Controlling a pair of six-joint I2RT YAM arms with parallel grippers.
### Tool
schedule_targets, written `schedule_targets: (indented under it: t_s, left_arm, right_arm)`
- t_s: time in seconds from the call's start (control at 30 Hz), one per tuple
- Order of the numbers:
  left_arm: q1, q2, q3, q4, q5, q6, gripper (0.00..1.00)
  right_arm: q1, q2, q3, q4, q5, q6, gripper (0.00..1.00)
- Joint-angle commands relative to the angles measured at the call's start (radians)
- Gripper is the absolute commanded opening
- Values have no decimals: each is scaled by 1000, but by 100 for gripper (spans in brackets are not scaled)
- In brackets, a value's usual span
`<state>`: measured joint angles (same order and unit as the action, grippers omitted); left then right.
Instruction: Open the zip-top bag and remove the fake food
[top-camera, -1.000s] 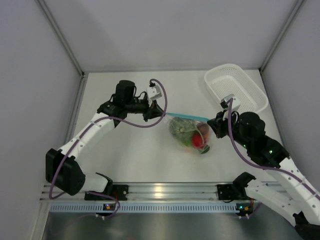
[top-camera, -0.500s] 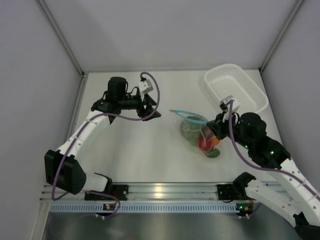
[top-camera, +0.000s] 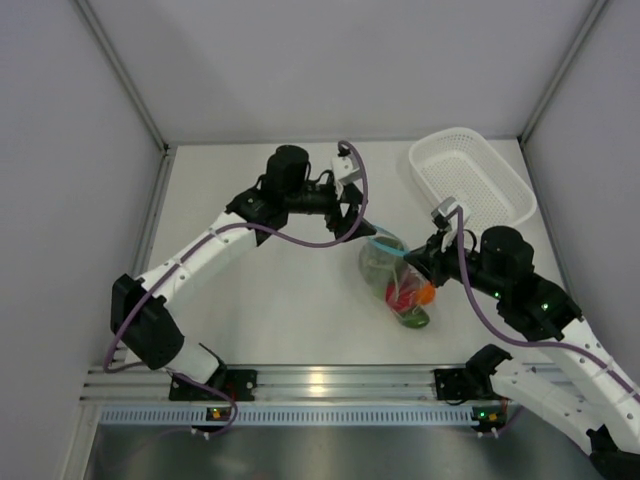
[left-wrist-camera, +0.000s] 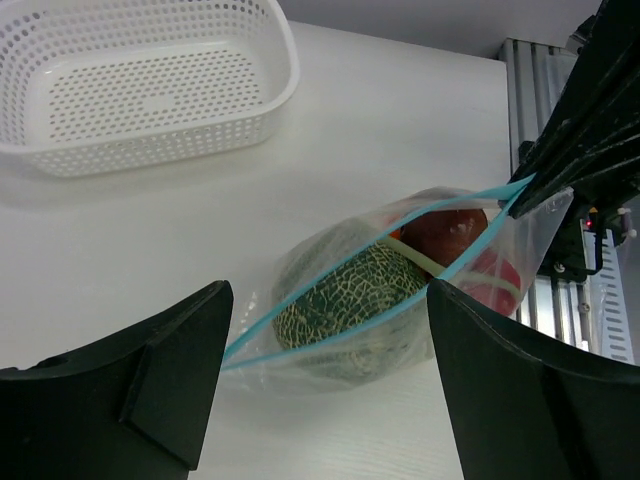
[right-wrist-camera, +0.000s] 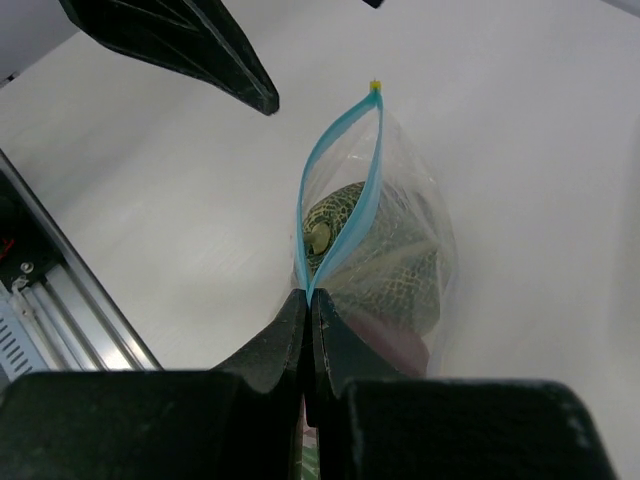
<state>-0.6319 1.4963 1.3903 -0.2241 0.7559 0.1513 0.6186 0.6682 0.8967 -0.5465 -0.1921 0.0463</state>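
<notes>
The zip-top bag (top-camera: 392, 275) is clear, with a light blue zip strip (right-wrist-camera: 345, 165) parted into an open slit. My right gripper (right-wrist-camera: 308, 298) is shut on one end of that strip (top-camera: 418, 258) and holds that corner up. Inside the bag lies the fake food: a netted green melon (left-wrist-camera: 350, 300) with its stem (right-wrist-camera: 320, 236) at the mouth, a dark red piece (left-wrist-camera: 445, 230), a red ball (left-wrist-camera: 492, 278) and an orange ball (top-camera: 427, 294). My left gripper (left-wrist-camera: 330, 300) is open, jaws wide apart just above the bag's free end (top-camera: 355, 222), touching nothing.
A white perforated basket (top-camera: 470, 180) stands at the back right, near the wall and just behind my right arm; it is empty in the left wrist view (left-wrist-camera: 140, 90). The aluminium rail (top-camera: 320, 385) with both arm bases runs along the near edge.
My left gripper let go of the zip strip, opened wide, swung away left and came back over the bag's mouth. The bag sagged toward my right gripper, its mouth parted.
</notes>
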Motion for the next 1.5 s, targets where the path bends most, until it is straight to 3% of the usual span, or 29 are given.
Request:
schedule_targets:
  t_s: [0.0,0.5,0.73,0.8,0.83,0.93,0.97,1.0,1.13,1.23,1.3,1.33,1.47]
  left_arm:
    - [-17,25,42,113,-33,10,84]
    - [-17,125,21,117,224,21,79]
    - [-23,194,27,115,257,8,68]
    - [-26,206,30,115,243,7,60]
    - [-29,209,33,115,235,7,45]
    - [-31,208,38,115,195,2,17]
    - [-31,196,35,115,182,1,3]
    - [-31,185,32,114,133,-5,0]
    - [-31,121,4,114,-57,-38,0]
    - [-31,73,-13,115,-253,-90,0]
    - [-31,49,-23,109,-363,-130,0]
    - [-31,20,-27,105,-433,-136,0]
    - [-31,-45,-30,62,-590,-147,0]
  right_arm:
    - [-5,-18,24,54,-70,-29,0]
    - [9,-22,19,71,-75,-31,0]
    - [9,-30,24,88,-96,-22,0]
    - [10,-28,25,89,-112,-19,0]
    - [9,-28,27,91,-115,-16,0]
    - [9,-30,24,94,-87,-14,0]
    - [9,-30,22,92,-76,-13,0]
    - [10,-28,21,92,-64,-11,0]
    - [9,-10,24,88,43,12,1]
    - [9,27,42,86,133,42,21]
    - [9,63,57,86,173,55,26]
    - [9,77,71,92,186,70,35]
    - [7,161,126,91,252,109,40]
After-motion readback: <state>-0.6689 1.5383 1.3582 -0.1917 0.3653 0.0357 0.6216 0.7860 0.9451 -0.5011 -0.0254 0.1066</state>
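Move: The blue rim's forward side, near the bag's left end, is about 4 cm right of my open left hand, 1 cm back and 6 cm below. From the same hand, the green melon is some 6 cm back, 3 right and 12 below; the basket is about 11 ahead, 23 right and well below. My right hand still pinches the rim's right end; that forward rim spot lies about 4 cm ahead of it, 4 left and 3 below. My left hand sinks about 6 cm and slides 4 right onto the mouth, turning slightly clockwise, and shuts on the forward side of the blue rim. Then it draws this side forward and left, rising a little, with a counter-clockwise swing of some 30 degrees. My right hand holds nearly still until that pinch is made, then opens partway and moves forward, its tips close to the rim. ##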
